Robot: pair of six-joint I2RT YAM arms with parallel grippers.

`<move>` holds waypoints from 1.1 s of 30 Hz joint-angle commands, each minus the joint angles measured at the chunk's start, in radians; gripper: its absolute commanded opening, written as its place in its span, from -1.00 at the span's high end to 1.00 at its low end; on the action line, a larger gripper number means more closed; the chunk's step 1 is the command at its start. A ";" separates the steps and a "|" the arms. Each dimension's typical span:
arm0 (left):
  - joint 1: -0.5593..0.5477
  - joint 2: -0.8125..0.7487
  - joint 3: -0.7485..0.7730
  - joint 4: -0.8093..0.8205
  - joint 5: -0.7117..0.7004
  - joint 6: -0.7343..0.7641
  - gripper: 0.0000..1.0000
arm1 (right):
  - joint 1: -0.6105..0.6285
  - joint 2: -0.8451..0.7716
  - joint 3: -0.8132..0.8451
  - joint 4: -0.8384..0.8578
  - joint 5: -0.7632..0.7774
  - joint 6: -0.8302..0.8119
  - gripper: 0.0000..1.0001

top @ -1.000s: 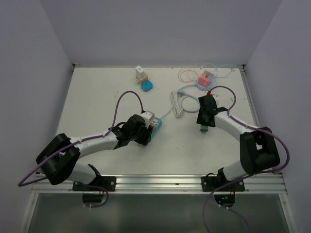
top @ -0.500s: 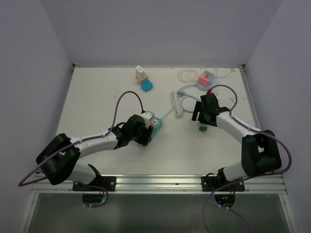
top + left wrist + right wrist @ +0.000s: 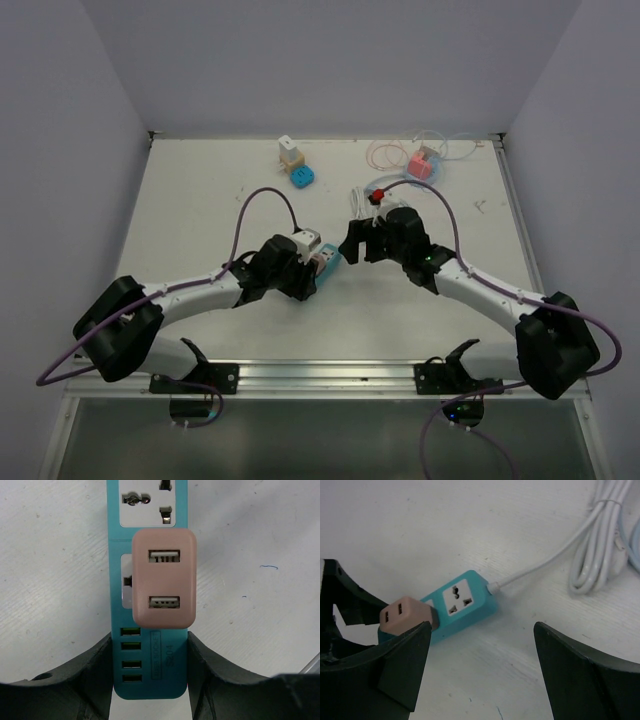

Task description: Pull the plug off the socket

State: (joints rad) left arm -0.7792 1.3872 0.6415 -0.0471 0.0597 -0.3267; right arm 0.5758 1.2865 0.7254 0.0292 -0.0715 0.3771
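A teal power strip [image 3: 150,672] lies on the white table with a pink two-port USB plug [image 3: 163,585] seated in its middle socket. My left gripper [image 3: 149,685] is shut on the strip's near end, one finger against each long side. In the top view the strip [image 3: 329,261] sits just ahead of the left gripper [image 3: 303,272]. My right gripper [image 3: 349,247] is open and empty, right of the strip. In the right wrist view its open gripper [image 3: 480,665] hovers near the strip [image 3: 467,597], with the pink plug [image 3: 404,614] beside its left finger.
The strip's white cord runs to a coiled bundle [image 3: 362,207]. A white adapter [image 3: 289,152] and a small blue socket block [image 3: 303,178] lie at the back. A pink adapter [image 3: 422,164] with thin looped wires sits at the back right.
My right arm has swung left across the table, from the right side to just beside the power strip. My left gripper has kept its hold on the strip.
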 commanded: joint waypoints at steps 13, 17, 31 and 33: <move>0.005 -0.077 0.101 0.049 0.123 -0.031 1.00 | 0.154 0.019 -0.021 0.255 -0.125 -0.079 -0.72; 0.005 -0.086 0.112 0.050 0.152 -0.038 1.00 | 0.170 0.054 -0.015 0.255 -0.128 -0.098 -0.62; 0.006 -0.073 0.109 0.049 0.163 -0.057 1.00 | 0.193 0.042 -0.009 0.258 -0.116 -0.126 0.52; 0.006 -0.063 0.107 0.049 0.170 -0.061 1.00 | 0.191 0.031 -0.014 0.267 -0.117 -0.127 0.65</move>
State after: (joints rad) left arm -0.7750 1.3293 0.7029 -0.0727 0.1867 -0.3729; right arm 0.7658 1.3548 0.6994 0.2493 -0.1783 0.2493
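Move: From the right hand, wide open and empty, the pink plug is about 10 cm to the left, 4 cm back and 4 cm below. It sits in the teal socket, whose middle is some 9 cm left of that hand, 3 cm back and 6 cm below. The white cable bundle lies about 12 cm ahead, 5 cm right and 11 cm down. For the left hand, gripping the socket's near end, the plug is roughly 6 cm ahead, 4 cm right and 3 cm up. Leftward and somewhat back, about 8 cm across, the right hand swings in to the pink plug, rising a little and then dipping while it turns some 20 degrees counter-clockwise; its fingers then close and pinch the plug lengthwise of the socket. Meanwhile the left hand, still gripping the socket's end, lifts it about 4 cm and carries it slightly right to meet them. ##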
